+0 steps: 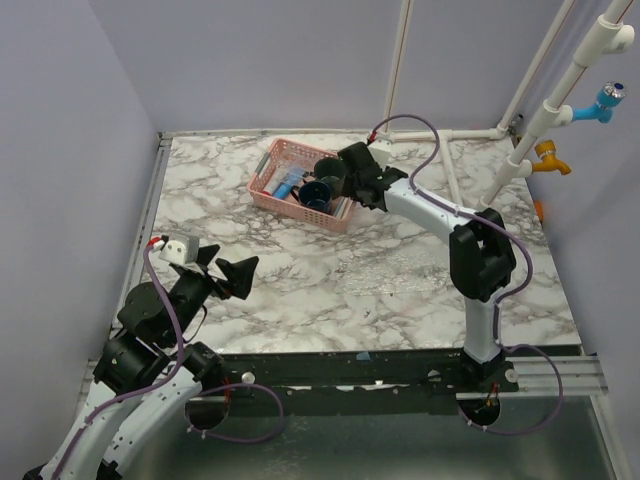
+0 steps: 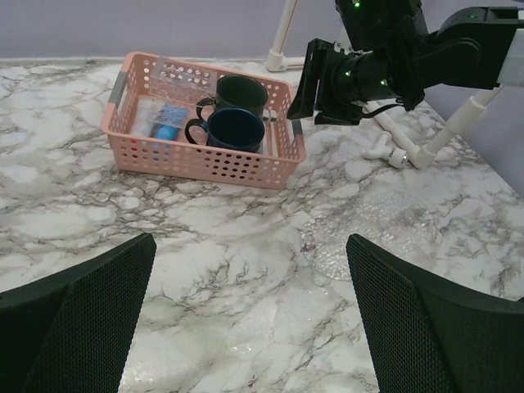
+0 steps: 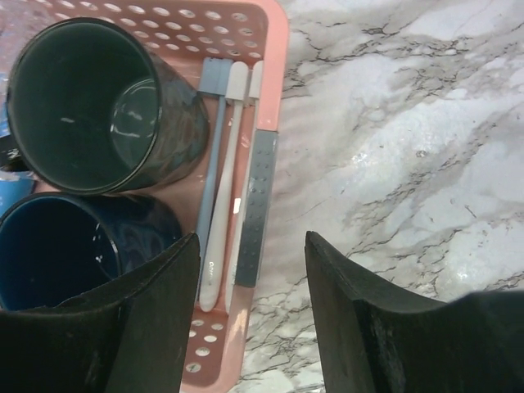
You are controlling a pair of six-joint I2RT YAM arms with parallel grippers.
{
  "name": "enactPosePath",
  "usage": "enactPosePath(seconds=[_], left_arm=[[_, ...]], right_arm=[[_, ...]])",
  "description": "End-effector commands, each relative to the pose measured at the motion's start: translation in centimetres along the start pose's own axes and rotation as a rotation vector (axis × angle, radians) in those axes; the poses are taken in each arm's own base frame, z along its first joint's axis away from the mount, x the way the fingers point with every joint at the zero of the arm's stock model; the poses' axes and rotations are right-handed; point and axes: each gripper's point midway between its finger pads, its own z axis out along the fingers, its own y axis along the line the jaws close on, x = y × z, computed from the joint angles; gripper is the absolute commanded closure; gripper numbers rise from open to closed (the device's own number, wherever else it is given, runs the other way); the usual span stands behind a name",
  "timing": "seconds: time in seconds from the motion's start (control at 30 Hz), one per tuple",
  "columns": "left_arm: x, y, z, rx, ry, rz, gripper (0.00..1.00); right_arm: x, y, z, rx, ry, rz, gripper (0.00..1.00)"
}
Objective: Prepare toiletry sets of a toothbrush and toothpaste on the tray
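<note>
The pink lattice basket (image 1: pixel 275 165) holds a dark green mug (image 3: pixel 90 106), a navy mug (image 3: pixel 65 254) and small blue tubes (image 2: pixel 168 123). The light-blue toothbrush (image 3: pixel 211 155) lies along the basket's right wall beside a white toothbrush (image 3: pixel 225 196). My right gripper (image 3: pixel 252 246) hangs open over that end. Its jaws straddle the basket wall and a grey strip (image 3: pixel 255 205), with nothing held. The clear tray (image 1: pixel 385 282) lies flat on the marble, right of centre. My left gripper (image 2: pixel 250 246) is wide open above bare marble at the near left, far from the basket.
White pipes (image 1: pixel 545 100) with a blue and an orange tap run along the back right. The right arm (image 1: pixel 480 255) reaches across the table's right side over the tray. Grey walls close in the left and back.
</note>
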Motion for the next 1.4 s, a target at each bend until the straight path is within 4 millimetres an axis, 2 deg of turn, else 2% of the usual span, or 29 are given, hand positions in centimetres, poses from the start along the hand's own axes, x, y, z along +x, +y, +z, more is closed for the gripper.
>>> enactPosePath(seconds=[0.0, 0.37, 0.83, 1.17, 1.37], left_arm=[[0.1, -0.4, -0.1, 0.022, 0.005, -0.006, 0.01], [0.4, -0.3, 0.1, 0.017, 0.017, -0.002, 0.01], [0.8, -0.1, 0.4, 0.007, 0.038, 0.002, 0.01], [1.0, -0.1, 0.6, 0.003, 0.046, 0.004, 0.01], [1.0, -0.1, 0.6, 0.005, 0.050, 0.004, 0.01]], right_arm=[[0.6, -1.3, 1.3, 0.056, 0.023, 0.021, 0.44], [1.5, -1.0, 3.4, 0.050, 0.062, 0.044, 0.54], [1.3, -1.5, 4.0, 0.041, 0.071, -0.016, 0.99], [0.7, -3.8, 4.3, 0.004, 0.075, -0.131, 1.00], [0.4, -5.0, 4.6, -0.044, 0.081, -0.261, 1.00]])
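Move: The basket's grey end handle lies just under the right hand, about 2 cm ahead, 1 cm to its right and 3 cm below. The white toothbrush lies inside that end, some 3 cm ahead, 2 cm left and 7 cm below the hand. The blue mug is about 1 cm ahead and 7 cm left, the green mug 6 cm ahead and 5 cm left, both some 5 cm lower. From the left hand, the handle is roughly 30 cm ahead, 24 cm right and 20 cm below. The basket's grey end handle is what the right hand sinks onto, going down about 3 cm and slightly forward, until its half-open fingers straddle the rim and pinch it from both sides. Keeping that grip, the hand drags the basket's end some 2 cm to the right and 1–2 cm forward, turning a few degrees counter-clockwise. ##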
